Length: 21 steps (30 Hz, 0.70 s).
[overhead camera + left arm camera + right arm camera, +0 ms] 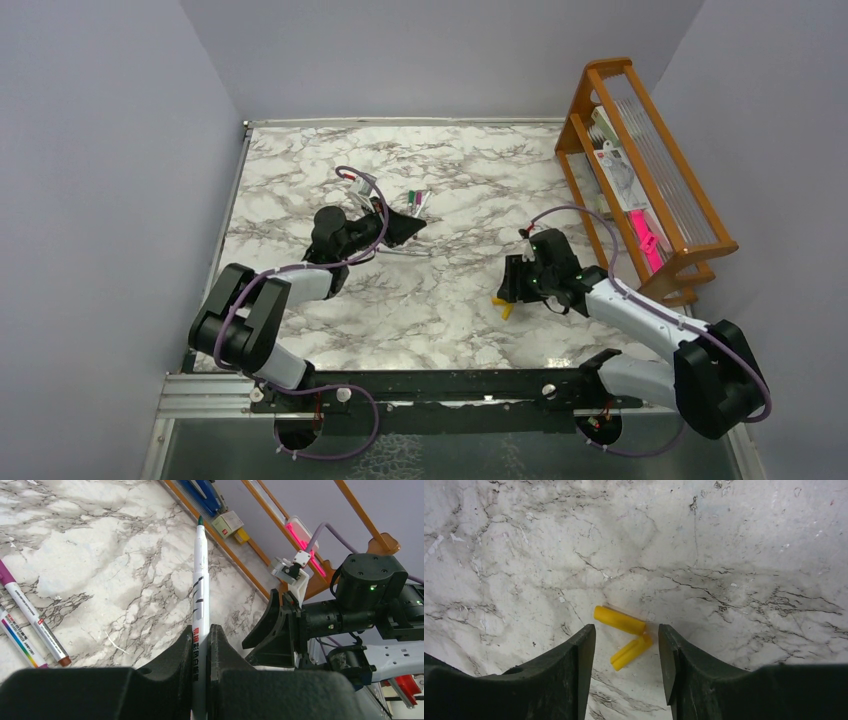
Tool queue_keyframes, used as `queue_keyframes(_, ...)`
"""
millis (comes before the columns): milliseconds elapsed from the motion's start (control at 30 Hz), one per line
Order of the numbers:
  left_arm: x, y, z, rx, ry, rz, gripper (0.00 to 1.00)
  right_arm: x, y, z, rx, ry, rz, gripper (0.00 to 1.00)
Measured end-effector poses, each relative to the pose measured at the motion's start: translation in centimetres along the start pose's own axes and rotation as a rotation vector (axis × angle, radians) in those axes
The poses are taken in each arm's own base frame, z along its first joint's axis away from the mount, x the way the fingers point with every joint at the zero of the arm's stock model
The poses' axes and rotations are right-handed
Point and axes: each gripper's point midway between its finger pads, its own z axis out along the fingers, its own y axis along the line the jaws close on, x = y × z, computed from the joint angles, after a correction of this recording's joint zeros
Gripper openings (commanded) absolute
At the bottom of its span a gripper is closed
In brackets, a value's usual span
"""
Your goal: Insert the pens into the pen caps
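Note:
My left gripper [201,630] is shut on a white pen [200,587], which sticks out past the fingertips with its bare green tip [200,520] pointing away. From above, this gripper [405,228] hovers at the table's middle left. Two more pens [415,203] lie just behind it, seen in the left wrist view as a purple-ended pen [32,612] and another pen [17,642]. Two yellow pen caps [619,620] [630,652] lie touching on the marble. My right gripper [626,636] is open right over them, one finger on each side; from above it [515,283] stands by the caps [503,306].
A wooden rack [640,170] with boxes and a pink item stands along the right wall. The marble table [440,310] is walled at the back and on both sides. The right arm's gripper [280,630] shows to the right of the held pen in the left wrist view.

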Motion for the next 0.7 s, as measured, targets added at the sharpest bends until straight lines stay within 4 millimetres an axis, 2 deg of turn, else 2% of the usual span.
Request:
queue_keyframes(67, 0.1, 0.2, 0.0, -0.003, 0.003, -0.003, 0.00, 0.3, 0.0, 0.2, 0.000, 0.013, -0.010, 0.39)
queue_keyframes(300, 0.3, 0.3, 0.1, -0.007, 0.008, -0.008, 0.00, 0.3, 0.3, 0.8, -0.008, 0.013, -0.022, 0.29)
queue_keyframes(500, 0.8, 0.8, 0.1, -0.016, 0.018, -0.018, 0.00, 0.5, 0.2, 1.2, -0.004, 0.023, -0.022, 0.02)
queue_keyframes(700, 1.1, 1.1, 0.2, -0.022, 0.025, -0.027, 0.00, 0.3, 0.2, 1.1, -0.008, 0.015, -0.027, 0.01)
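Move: The outer of the two yellow caps lies about 2 cm to the right hand's left, level with it fore and aft, and some 3 cm below. The nearer yellow cap, meeting its right end, sits roughly 2 cm back and 1 cm left of that hand, just as low. From the left hand, already holding an uncapped pen, the outer yellow cap is about 17 cm right, 12 cm back and 18 cm below. Shut the half-open right gripper fully over the two yellow caps, fingers slanting down, while easing it about 1 cm down and a touch left. Take neither cap between the fingers. Meanwhile lower the left gripper about 1.5 cm, keeping its grip on the uncapped pen. ##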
